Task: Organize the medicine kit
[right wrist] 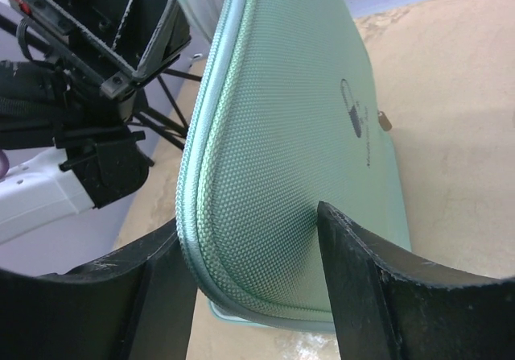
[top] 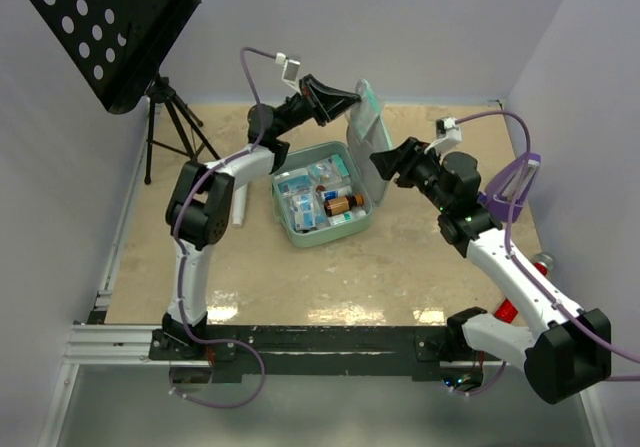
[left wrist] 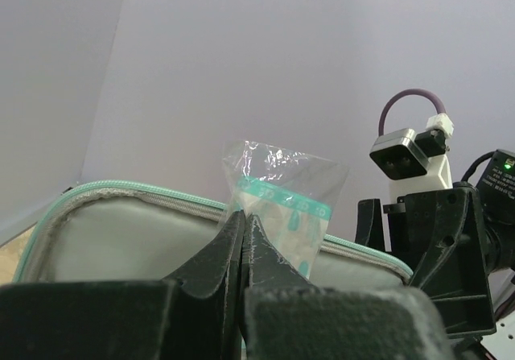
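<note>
The mint-green medicine kit (top: 285, 217) lies open mid-table with its lid (top: 366, 137) standing upright. Boxes and a brown bottle (top: 343, 204) fill the base. My left gripper (top: 350, 100) is at the lid's top inner side, shut on a clear plastic packet (left wrist: 282, 191) with teal print. In the left wrist view that gripper (left wrist: 244, 215) pinches the packet's lower edge in front of the lid's grey lining (left wrist: 121, 231). My right gripper (right wrist: 249, 219) straddles the lid's edge (right wrist: 298, 134), one finger on the inner side and one pressed on the woven outer face.
A black perforated music stand (top: 110, 27) on a tripod stands at the back left. A purple wedge (top: 515, 182) sits at the right wall, behind my right arm. A small red item (top: 505, 312) lies near the right arm's base.
</note>
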You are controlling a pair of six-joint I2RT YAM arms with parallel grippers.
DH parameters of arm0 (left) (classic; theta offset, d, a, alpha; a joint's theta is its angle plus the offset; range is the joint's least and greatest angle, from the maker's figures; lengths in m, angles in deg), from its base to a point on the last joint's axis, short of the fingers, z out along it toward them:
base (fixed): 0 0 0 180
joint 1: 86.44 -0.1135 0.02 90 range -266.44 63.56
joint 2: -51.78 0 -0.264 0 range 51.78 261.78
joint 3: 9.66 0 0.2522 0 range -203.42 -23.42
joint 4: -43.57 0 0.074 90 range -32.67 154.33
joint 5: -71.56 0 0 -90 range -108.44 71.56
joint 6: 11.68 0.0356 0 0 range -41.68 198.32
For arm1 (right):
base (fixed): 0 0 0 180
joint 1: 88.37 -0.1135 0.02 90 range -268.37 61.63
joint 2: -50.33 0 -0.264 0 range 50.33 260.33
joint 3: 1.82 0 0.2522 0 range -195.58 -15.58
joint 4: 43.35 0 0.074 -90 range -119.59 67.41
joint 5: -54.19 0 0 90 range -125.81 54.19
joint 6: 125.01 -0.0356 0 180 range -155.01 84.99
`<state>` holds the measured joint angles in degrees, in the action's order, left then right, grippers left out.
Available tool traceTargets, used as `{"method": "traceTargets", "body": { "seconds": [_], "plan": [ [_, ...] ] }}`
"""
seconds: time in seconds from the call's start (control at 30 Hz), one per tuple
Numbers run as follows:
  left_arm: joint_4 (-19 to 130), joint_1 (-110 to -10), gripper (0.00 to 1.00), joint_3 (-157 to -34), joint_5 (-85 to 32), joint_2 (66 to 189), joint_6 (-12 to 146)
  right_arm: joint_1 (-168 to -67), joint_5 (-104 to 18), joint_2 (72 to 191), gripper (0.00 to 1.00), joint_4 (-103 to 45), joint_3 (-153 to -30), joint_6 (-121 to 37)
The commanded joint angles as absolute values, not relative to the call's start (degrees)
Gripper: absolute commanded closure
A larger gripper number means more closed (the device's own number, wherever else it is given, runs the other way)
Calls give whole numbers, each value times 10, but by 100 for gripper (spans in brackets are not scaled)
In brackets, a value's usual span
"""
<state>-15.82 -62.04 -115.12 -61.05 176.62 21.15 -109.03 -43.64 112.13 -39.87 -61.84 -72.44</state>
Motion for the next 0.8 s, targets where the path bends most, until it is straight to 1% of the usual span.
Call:
{"method": "traceTargets", "body": {
  "seconds": [0.0, 0.1, 0.43, 0.77],
  "plan": [
    [-512, -619, 100, -1174, -583, 1774, 230, -1080, -412, 1112, 37, -390, -624, -736],
    [-508, -618, 100, -1198, -574, 1789, 230, -1070, -419, 1112, 35, -392, -615, -739],
    [-466, -596, 100, -1317, -554, 1845, 232, -1045, -449, 1098, 21, -418, -586, -739],
    [-402, -561, 100, -1425, -541, 1912, 258, -1043, -455, 1082, 18, -421, -575, -728]
  ]
}}
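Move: The left hand, already pinching the bandage packet, has the middle of the upright lid some 9 cm back, 2 cm to its right and 8 cm below. The open medicine case lies about 19 cm back, 8 cm left and 28 cm below. From the right hand, whose fingers straddle the lid's near edge, the lid's middle is about 5 cm ahead, 1 cm left and 3 cm below; the case is some 6 cm back, 11 cm left and 24 cm below. Left lifts the pinched packet about 5 cm right and up above the lid; right shifts 3 cm right, fingers widening. ##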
